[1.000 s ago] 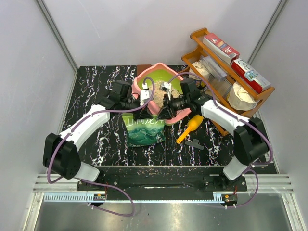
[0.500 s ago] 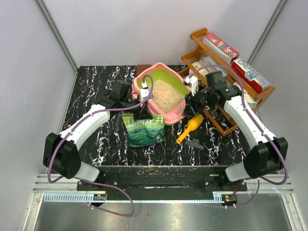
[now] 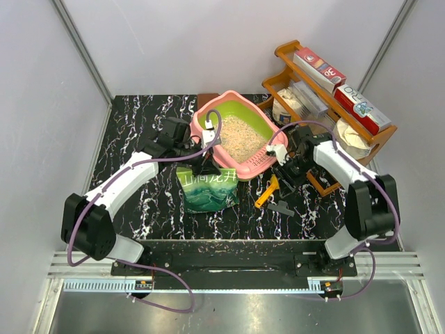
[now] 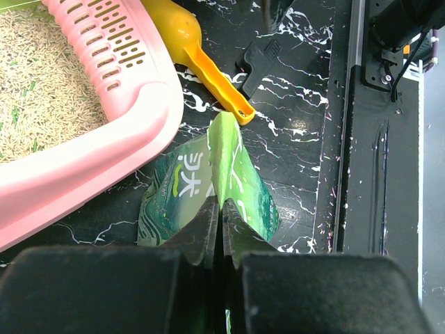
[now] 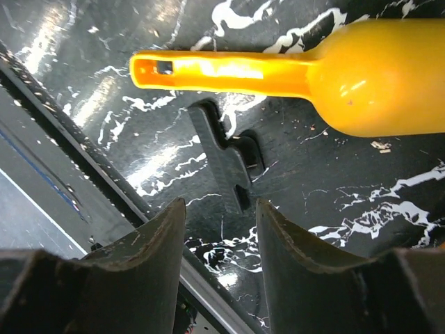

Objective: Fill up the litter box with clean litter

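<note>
The pink litter box [image 3: 259, 164] with green inner walls stands at the back centre, with beige clean litter [image 3: 236, 134] spread inside it. In the left wrist view its slotted pink lip [image 4: 122, 52] and the litter [image 4: 42, 83] show at upper left. My left gripper [image 3: 205, 165] [image 4: 222, 203] is shut on the top fold of the green bag [image 3: 207, 189] [image 4: 245, 186], just in front of the box. My right gripper [image 3: 282, 181] [image 5: 219, 205] hangs open and empty over the table, above a black clip [image 5: 226, 156], close to the yellow scoop [image 3: 267, 193] [image 5: 361, 80].
A brown wooden rack [image 3: 285, 50] with boxes and bags stands at the back right, close to the right arm. The black clip [image 3: 280, 207] lies in front of the scoop [image 4: 201, 56]. A metal rail [image 3: 229, 254] runs along the near table edge.
My right gripper has opened, left the box's front edge, swung right and come down over the scoop and clip. The left gripper and bag have stayed put.
</note>
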`<state>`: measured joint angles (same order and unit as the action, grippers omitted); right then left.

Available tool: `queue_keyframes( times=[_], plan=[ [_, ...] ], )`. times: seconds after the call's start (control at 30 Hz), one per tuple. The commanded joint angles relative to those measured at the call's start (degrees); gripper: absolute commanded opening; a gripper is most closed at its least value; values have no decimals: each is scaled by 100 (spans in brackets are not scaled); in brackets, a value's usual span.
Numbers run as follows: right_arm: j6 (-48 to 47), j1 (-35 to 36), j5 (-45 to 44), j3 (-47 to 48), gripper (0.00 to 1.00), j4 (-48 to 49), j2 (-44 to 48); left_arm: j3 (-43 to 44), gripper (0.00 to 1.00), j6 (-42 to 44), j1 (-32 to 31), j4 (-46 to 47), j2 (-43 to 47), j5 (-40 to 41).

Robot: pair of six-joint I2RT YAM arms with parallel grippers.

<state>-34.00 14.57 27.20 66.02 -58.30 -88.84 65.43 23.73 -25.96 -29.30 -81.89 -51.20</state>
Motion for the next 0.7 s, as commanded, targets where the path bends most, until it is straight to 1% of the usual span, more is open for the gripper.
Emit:
queue_keyframes(
  times=[0.0, 0.13, 0.33, 0.6, 0.67],
  plan=[
    [-344, -15, -338, 69, 50, -23, -424, -56, 0, 71, -6, -32, 261, -127],
    [-274, -24, -470, 60, 50, -76, -696, -83, 0, 53, -6, 117, 270, -83],
    [-406, -15, -426, -63, 50, 47, -907, -30, 0, 123, -15, 91, 244, -22],
    [-801, -24, -31, -361, 49, 109, -1197, 75, 0, 150, -50, 3, 121, -22],
    [-880, -24, 48, -440, 45, 126, -1224, 84, 0, 159, -50, -6, 103, -13]
  ],
)
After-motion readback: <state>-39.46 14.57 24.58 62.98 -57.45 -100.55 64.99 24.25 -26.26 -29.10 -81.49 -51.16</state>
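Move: The black clip lies below the open right gripper, about 3 cm back, 3 cm to its left and 9 cm down. Just beyond the clip is the yellow scoop, some 6 cm ahead and 5 cm left of the gripper. The green litter bag stands level with the gripper, about 32 cm to its left, and the litter box's middle is roughly 28 cm ahead and 20 cm left. From the left gripper the clip is some 25 cm right, 4 cm back and 18 cm lower. Lower the right gripper about 6 cm towards the black clip, easing it back towards the base as you near the table and swinging the fingertips about 10 degrees back and inward to point more nearly straight down. Keep its fingers about half open above the clip's right end. Hold the left gripper still, pinching the bag's top. ##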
